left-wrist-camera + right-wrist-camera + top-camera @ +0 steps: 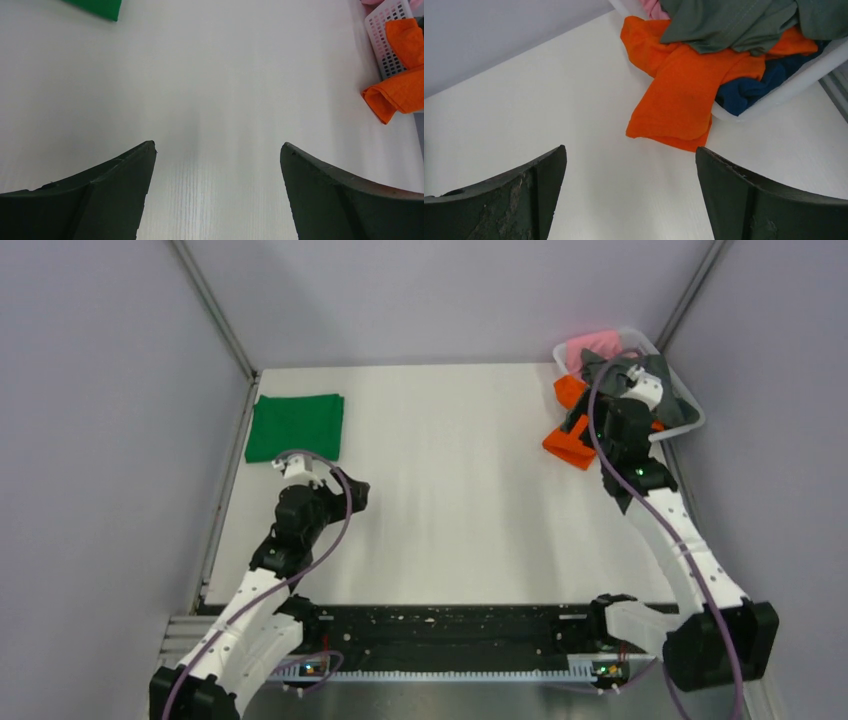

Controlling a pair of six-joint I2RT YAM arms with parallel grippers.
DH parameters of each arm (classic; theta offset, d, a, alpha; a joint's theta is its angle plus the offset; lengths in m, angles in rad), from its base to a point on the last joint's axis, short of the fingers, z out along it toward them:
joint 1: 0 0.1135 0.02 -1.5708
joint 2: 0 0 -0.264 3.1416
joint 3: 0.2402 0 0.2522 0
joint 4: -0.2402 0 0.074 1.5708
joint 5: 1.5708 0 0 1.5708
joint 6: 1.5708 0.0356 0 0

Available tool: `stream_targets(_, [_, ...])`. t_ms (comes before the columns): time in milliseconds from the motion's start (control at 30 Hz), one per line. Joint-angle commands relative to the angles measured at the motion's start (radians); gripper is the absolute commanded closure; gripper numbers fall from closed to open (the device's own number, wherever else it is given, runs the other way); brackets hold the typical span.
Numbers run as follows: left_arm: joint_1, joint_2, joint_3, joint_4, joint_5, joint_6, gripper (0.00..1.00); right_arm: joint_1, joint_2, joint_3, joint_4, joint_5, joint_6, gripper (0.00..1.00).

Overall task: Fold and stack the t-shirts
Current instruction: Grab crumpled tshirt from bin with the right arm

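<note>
A folded green t-shirt (295,427) lies flat at the table's back left; its corner shows in the left wrist view (97,6). A bright orange t-shirt (566,445) (679,90) (397,92) spills from the white basket (688,405) onto the table. In the basket lie a grey-green t-shirt (734,22), a navy t-shirt (749,85) and a pink t-shirt (595,342) (655,9). My right gripper (585,430) (631,155) is open and empty, just short of the orange shirt's hanging edge. My left gripper (352,495) (218,150) is open and empty over bare table, in front of the green shirt.
The white table (450,490) has grey walls at the back and both sides. The basket (784,87) (387,30) stands in the back right corner. A black rail (450,625) runs along the near edge between the arm bases.
</note>
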Motion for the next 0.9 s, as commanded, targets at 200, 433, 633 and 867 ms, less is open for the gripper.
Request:
stream_targets(200, [-0.002, 0.058, 0.026, 0.023, 0.01, 0.007, 0.01, -0.01, 0.414, 0.27, -0.23, 0.037, 0.016, 0.02])
stream_targets(433, [-0.002, 0.084, 0.025, 0.054, 0.018, 0.005, 0.01, -0.002, 0.505, 0.222, -0.104, 0.213, 0.167, 0.02])
stream_targets(633, [-0.001, 0.089, 0.029, 0.048, 0.014, 0.007, 0.01, 0.009, 0.607, 0.203, 0.072, 0.332, 0.275, 0.01])
stream_targets(867, [-0.002, 0.079, 0.026, 0.05, 0.017, 0.008, 0.01, 0.007, 0.773, 0.29, 0.146, 0.422, 0.318, 0.05])
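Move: The orange t-shirt's flap, hanging over the bin's near rim, lies about 12 cm ahead of the right hand, some 5 cm to its right and 19 cm below. The navy shirt is about 11 cm right of the flap and 2 cm farther out; the grey-green shirt, in the bin, is some 13 cm right of it and 14 cm farther out. From the left hand the flap is roughly 50 cm right, 18 cm ahead and 9 cm down. Over the orange flap the right hand comes down about 15 cm: it first pushes forward some 5 cm, sinks almost straight, then eases on forward and slightly right, tipping nose-down and turning clockwise some 20 degrees. Its wide-open fingers end on either side of the flap's lower end, not closed; touch can't be told. The left hand, empty and open, sinks about 2.5 cm. ##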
